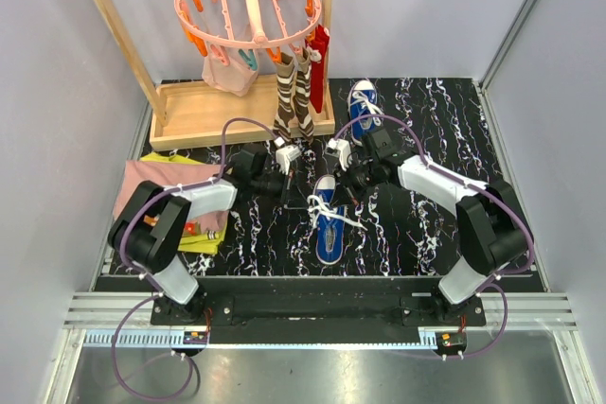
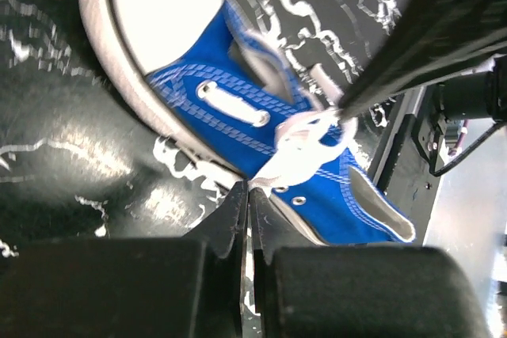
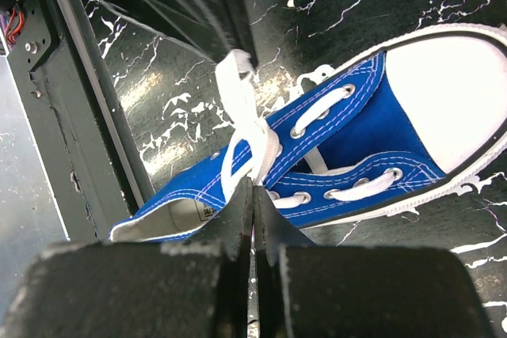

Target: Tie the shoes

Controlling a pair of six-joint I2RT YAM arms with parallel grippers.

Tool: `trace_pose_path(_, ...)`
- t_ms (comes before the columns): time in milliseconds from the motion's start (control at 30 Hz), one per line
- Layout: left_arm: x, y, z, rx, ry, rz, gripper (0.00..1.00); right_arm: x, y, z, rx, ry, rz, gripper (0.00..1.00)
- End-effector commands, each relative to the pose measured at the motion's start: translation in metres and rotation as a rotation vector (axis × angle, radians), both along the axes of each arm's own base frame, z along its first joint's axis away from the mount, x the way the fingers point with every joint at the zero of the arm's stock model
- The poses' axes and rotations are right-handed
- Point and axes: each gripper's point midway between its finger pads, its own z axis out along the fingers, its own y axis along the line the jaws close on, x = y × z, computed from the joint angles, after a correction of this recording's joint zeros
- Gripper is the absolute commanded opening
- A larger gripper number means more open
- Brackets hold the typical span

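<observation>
A blue shoe (image 1: pixel 328 224) with white laces lies in the middle of the black marbled table, toe towards the back. My left gripper (image 1: pixel 292 186) and my right gripper (image 1: pixel 348 188) flank its toe end. In the left wrist view the shoe (image 2: pixel 238 108) lies just past my left gripper (image 2: pixel 248 191), whose jaws are shut on a strand of white lace (image 2: pixel 305 136). In the right wrist view my right gripper (image 3: pixel 253 189) is shut on the lace loop (image 3: pixel 247 136) over the shoe (image 3: pixel 356 148). A second blue shoe (image 1: pixel 365 106) lies at the back.
A wooden drying stand (image 1: pixel 204 111) with a pink peg hanger (image 1: pixel 248 2) and hanging socks (image 1: pixel 295 96) stands at the back left. Pink and yellow cloths (image 1: pixel 156 186) lie at the left edge under my left arm. White walls close in the table.
</observation>
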Motion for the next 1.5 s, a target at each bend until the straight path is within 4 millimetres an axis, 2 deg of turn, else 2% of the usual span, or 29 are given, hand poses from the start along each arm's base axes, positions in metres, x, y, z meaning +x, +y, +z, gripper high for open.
trace_pose_path(0, 0.014, 0.001, -0.006, 0.038, 0.046, 0.067, 0.03, -0.001, 0.006, 0.018, 0.043, -0.047, 0.012, 0.00)
trace_pose_path(100, 0.017, 0.006, -0.018, 0.083, 0.090, 0.103, 0.03, -0.002, 0.005, 0.019, 0.045, -0.049, 0.014, 0.00)
trace_pose_path(233, 0.015, 0.003, -0.011, 0.054, 0.060, 0.072, 0.08, -0.003, 0.006, 0.016, 0.043, -0.039, 0.019, 0.00)
trace_pose_path(367, 0.004, -0.001, 0.013, -0.028, -0.031, -0.015, 0.25, -0.003, 0.007, 0.016, 0.047, -0.029, 0.019, 0.00)
trace_pose_path(400, 0.001, 0.000, 0.024, -0.044, -0.075, -0.028, 0.34, -0.003, 0.007, 0.016, 0.048, -0.031, 0.019, 0.00)
trace_pose_path(500, -0.010, 0.005, 0.041, -0.064, -0.202, -0.105, 0.42, -0.003, 0.006, 0.015, 0.047, -0.029, 0.020, 0.00)
trace_pose_path(567, -0.014, 0.009, 0.048, -0.054, -0.272, -0.133, 0.43, -0.003, 0.007, 0.014, 0.046, -0.029, 0.020, 0.00)
trace_pose_path(700, -0.023, 0.018, 0.072, -0.039, -0.577, -0.265, 0.44, -0.002, 0.007, 0.013, 0.046, -0.023, 0.019, 0.00)
trace_pose_path(767, -0.026, 0.020, 0.072, 0.014, -0.655, -0.315, 0.44, -0.001, 0.008, 0.013, 0.046, -0.019, 0.018, 0.00)
trace_pose_path(800, -0.027, 0.017, 0.071, 0.035, -0.749, -0.386, 0.44, -0.001, 0.009, 0.013, 0.046, -0.015, 0.017, 0.00)
trace_pose_path(933, -0.027, 0.010, 0.068, 0.072, -0.844, -0.467, 0.44, 0.002, 0.010, 0.014, 0.049, -0.012, 0.013, 0.00)
trace_pose_path(1100, -0.034, -0.015, 0.061, 0.108, -1.009, -0.606, 0.43, 0.002, 0.010, 0.012, 0.049, 0.000, 0.011, 0.00)
trace_pose_path(1467, -0.018, -0.044, 0.043, 0.154, -1.092, -0.691, 0.41, 0.006, 0.010, 0.016, 0.073, 0.021, 0.000, 0.00)
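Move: The left hand's nearly shut tips hold the end of a lace loop. The knot, pinched by the right hand, lies about 5 cm to its right, level ahead and in height. The loose lace on the shoe's left side, where the left hand heads next, is some 4 cm back, 2 cm right and 5 cm below; the shoe's middle is 3 cm back, 5 cm right and 5 cm below. From the right hand, the knot is right at its fingertips, about 1 cm below. The left hand lets go of the lace loop: it first sinks about 3 cm with it, then opens to a bit under half and lifts some 10 cm clear. From there it comes back, right and down again towards the loose lace beside the knot, rolling nearly 70 degrees clockwise about its own fingers, seen from behind the hand. The right hand stays put, still pinching the lace at the knot. ##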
